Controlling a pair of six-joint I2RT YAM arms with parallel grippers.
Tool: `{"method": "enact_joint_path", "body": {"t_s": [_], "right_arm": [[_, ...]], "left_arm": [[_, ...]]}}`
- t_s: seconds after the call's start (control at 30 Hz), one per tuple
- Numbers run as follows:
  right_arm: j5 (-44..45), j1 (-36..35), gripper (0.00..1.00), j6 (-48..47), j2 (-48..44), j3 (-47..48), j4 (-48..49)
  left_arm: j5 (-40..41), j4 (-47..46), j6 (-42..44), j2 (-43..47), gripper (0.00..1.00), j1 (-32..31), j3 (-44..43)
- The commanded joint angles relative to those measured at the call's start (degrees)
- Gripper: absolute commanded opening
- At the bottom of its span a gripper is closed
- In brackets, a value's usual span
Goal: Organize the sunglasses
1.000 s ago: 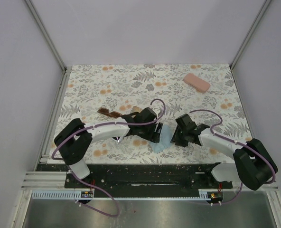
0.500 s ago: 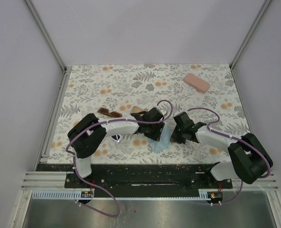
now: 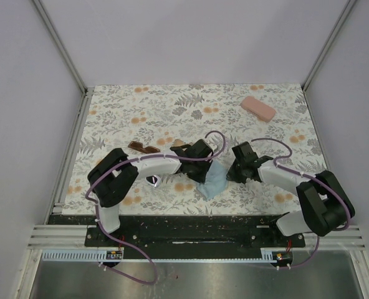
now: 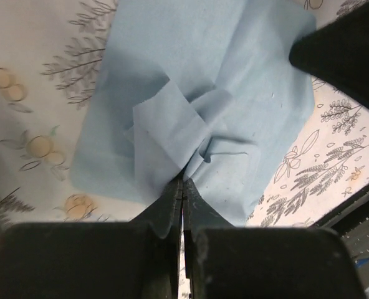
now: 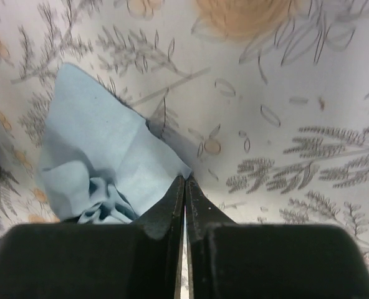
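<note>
A light blue cloth lies crumpled on the flowered table between my two grippers. The left gripper is shut, pinching a raised fold near the middle of the cloth. The right gripper is shut on the cloth's right corner. In the top view the left gripper and right gripper face each other across the cloth. The brown sunglasses lie behind the left arm. A small white-and-dark thing under the left forearm may be the white sunglasses.
A pink oblong case sits at the back right of the table. A pale tan thing peeks out behind the left gripper. Metal rails and white walls bound the table on three sides.
Both grippers have closed on the blue cloth. The left arm reached further down over it, and the right gripper shifted slightly back and right, drawing the cloth out.
</note>
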State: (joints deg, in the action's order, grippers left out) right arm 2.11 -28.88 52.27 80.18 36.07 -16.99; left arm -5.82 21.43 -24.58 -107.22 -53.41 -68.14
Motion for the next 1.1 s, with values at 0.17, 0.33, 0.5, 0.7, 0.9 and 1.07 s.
{"method": "enact_joint_path", "body": {"t_s": [0.17, 0.33, 0.5, 0.7, 0.9, 1.07], "right_arm": [[1.23, 8.04, 0.00, -4.98, 10.51, 12.51, 2.84], [0.88, 14.54, 0.00, -7.18, 16.49, 18.85, 2.67], [3.68, 19.30, 0.17, -11.22, 14.84, 21.23, -1.72], [6.42, 19.83, 0.66, -15.44, 5.17, 16.40, -3.22], [4.31, 19.83, 0.72, -18.43, -2.47, 12.54, -6.38], [1.06, 19.83, 0.71, -18.96, -8.02, 9.81, -7.62]], "left_arm": [[-4.28, 3.43, 1.90, 16.94, 0.00, 6.65, 1.34], [-5.16, 2.14, 0.77, 21.60, 0.00, 6.65, 7.91], [-10.16, -6.47, -2.84, 24.86, 0.00, 6.56, 16.62], [-11.57, -8.16, -2.93, 23.73, 0.01, 4.10, 15.06], [-14.03, -7.11, -2.41, 17.49, 0.01, 1.38, 5.84], [-13.87, -5.17, -2.31, 12.13, 0.01, 0.23, 0.55]]}}
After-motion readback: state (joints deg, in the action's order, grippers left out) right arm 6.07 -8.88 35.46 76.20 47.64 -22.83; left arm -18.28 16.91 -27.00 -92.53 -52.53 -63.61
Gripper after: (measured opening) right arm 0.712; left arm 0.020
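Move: The left hand already pinches a crumpled fold of the upper blue cloth, with the middle of the blue cloths about 3 cm to its right and 1 cm below. The striped pouch is roughly 14 cm ahead and 6 cm left of this hand. The right hand already holds a cloth corner; the bare spot for its cloth lies about 8 cm ahead and 1 cm right, 1 cm below, while the blue cloths' middle is 6 cm left and 1 cm back. The right hand drags its blue cloth by the corner, low over the table, about 13 cm forward and 8 cm to the right away from the other cloth, then opens, lets go of the corner and rises some 6 cm while drawing back a little and slightly farther right. Meanwhile the shut left hand keeps its pinch and pulls the other cloth up about 11 cm, slightly forward and left, comes back and down about 6 cm, then swings right some 8 cm while rising again, tilting about 20 degrees overall. ##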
